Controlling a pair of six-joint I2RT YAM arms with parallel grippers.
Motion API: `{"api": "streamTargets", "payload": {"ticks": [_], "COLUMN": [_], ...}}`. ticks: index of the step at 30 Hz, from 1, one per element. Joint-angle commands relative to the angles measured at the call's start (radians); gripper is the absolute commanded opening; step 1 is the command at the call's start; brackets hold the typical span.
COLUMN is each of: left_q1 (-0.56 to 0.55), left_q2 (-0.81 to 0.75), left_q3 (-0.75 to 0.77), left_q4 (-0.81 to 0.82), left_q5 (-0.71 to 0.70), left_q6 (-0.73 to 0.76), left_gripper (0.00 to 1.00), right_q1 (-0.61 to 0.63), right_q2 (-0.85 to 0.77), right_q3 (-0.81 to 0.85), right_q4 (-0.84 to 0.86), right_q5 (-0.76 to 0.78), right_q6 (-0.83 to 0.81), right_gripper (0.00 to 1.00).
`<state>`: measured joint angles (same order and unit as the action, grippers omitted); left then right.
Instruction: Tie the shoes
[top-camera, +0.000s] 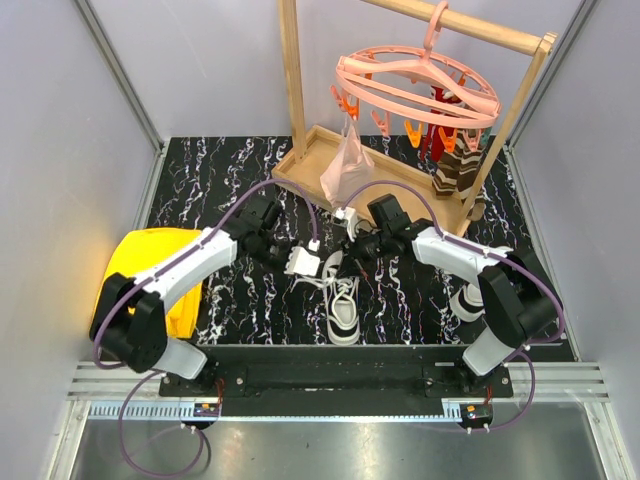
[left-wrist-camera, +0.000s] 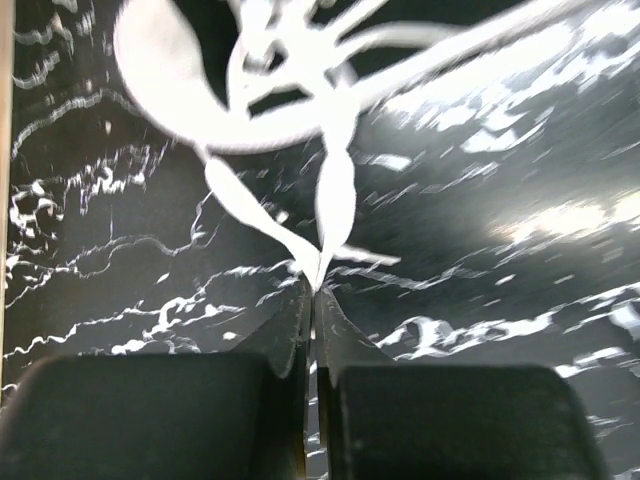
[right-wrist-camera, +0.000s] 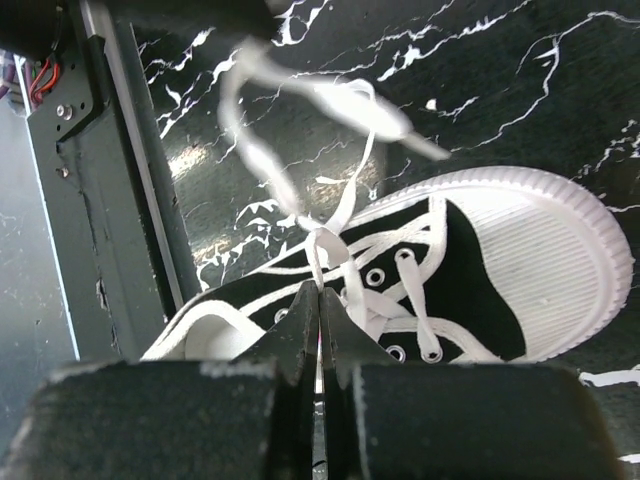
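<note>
One sneaker (top-camera: 343, 312) lies mid-table, toe away from the arms' bases; in the right wrist view it (right-wrist-camera: 470, 270) shows black canvas, a white ribbed toe cap and white laces. My left gripper (top-camera: 318, 265) hovers just left of its laced end, and its jaws (left-wrist-camera: 315, 287) are shut on a white lace (left-wrist-camera: 335, 195) that runs up to a blurred loop. My right gripper (top-camera: 354, 249) is above the shoe's far end, shut (right-wrist-camera: 320, 288) on another strand of lace (right-wrist-camera: 322, 250). A second shoe (top-camera: 467, 300) shows partly behind the right arm.
A yellow cloth (top-camera: 160, 270) lies at the left. A wooden rack (top-camera: 292, 90) with a tray base (top-camera: 320, 165) stands behind, carrying a pink clip hanger (top-camera: 415, 90), a plastic bag (top-camera: 347, 165) and brown striped socks (top-camera: 455, 170).
</note>
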<state>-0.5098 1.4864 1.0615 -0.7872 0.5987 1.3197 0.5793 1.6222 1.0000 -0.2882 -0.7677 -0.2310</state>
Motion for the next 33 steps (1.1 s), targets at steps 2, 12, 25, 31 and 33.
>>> {"api": "streamTargets", "payload": {"ticks": [2, 12, 25, 31, 33], "left_q1": [-0.061, -0.216, -0.409, -0.434, -0.437], "left_q2": [-0.135, -0.291, -0.129, -0.048, -0.028], "left_q3": [-0.067, -0.149, -0.078, -0.034, -0.025], "left_q4": [0.042, 0.198, 0.404, 0.506, 0.555], "left_q5": [0.072, 0.078, 0.026, 0.091, 0.14], "left_q6": [-0.207, -0.488, -0.668, -0.806, -0.844], "left_gripper": [0.0, 0.0, 0.0, 0.02, 0.04], "right_q1": [0.011, 0.01, 0.008, 0.01, 0.008], "right_q2": [-0.031, -0.018, -0.073, -0.082, -0.082], "right_q3": [0.038, 0.069, 0.043, 0.034, 0.034], "right_q4": [0.06, 0.067, 0.057, 0.055, 0.057], "right_q5": [0.034, 0.036, -0.005, -0.016, -0.021], "right_q6": [0.024, 0.024, -0.007, -0.017, -0.018], "right_gripper": [0.0, 0.0, 0.0, 0.0, 0.0]}}
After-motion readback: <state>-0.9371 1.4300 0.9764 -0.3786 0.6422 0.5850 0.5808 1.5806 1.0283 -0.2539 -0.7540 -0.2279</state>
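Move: The left hand, pinching a lace, has the shoe opening it heads for about 8 cm back, 10 cm to its right and 6 cm below. From the left hand, the lace crossing is level, 10 cm right, 5 below; the toe cap is 6 cm ahead, 10 right, 7 below. The right hand holds a loop with the crossing level ahead, about 1 cm left and 3 below. Left hand carries its lace 12 cm right and 10 back over the shoe opening; right keeps its loop, rising slightly. ##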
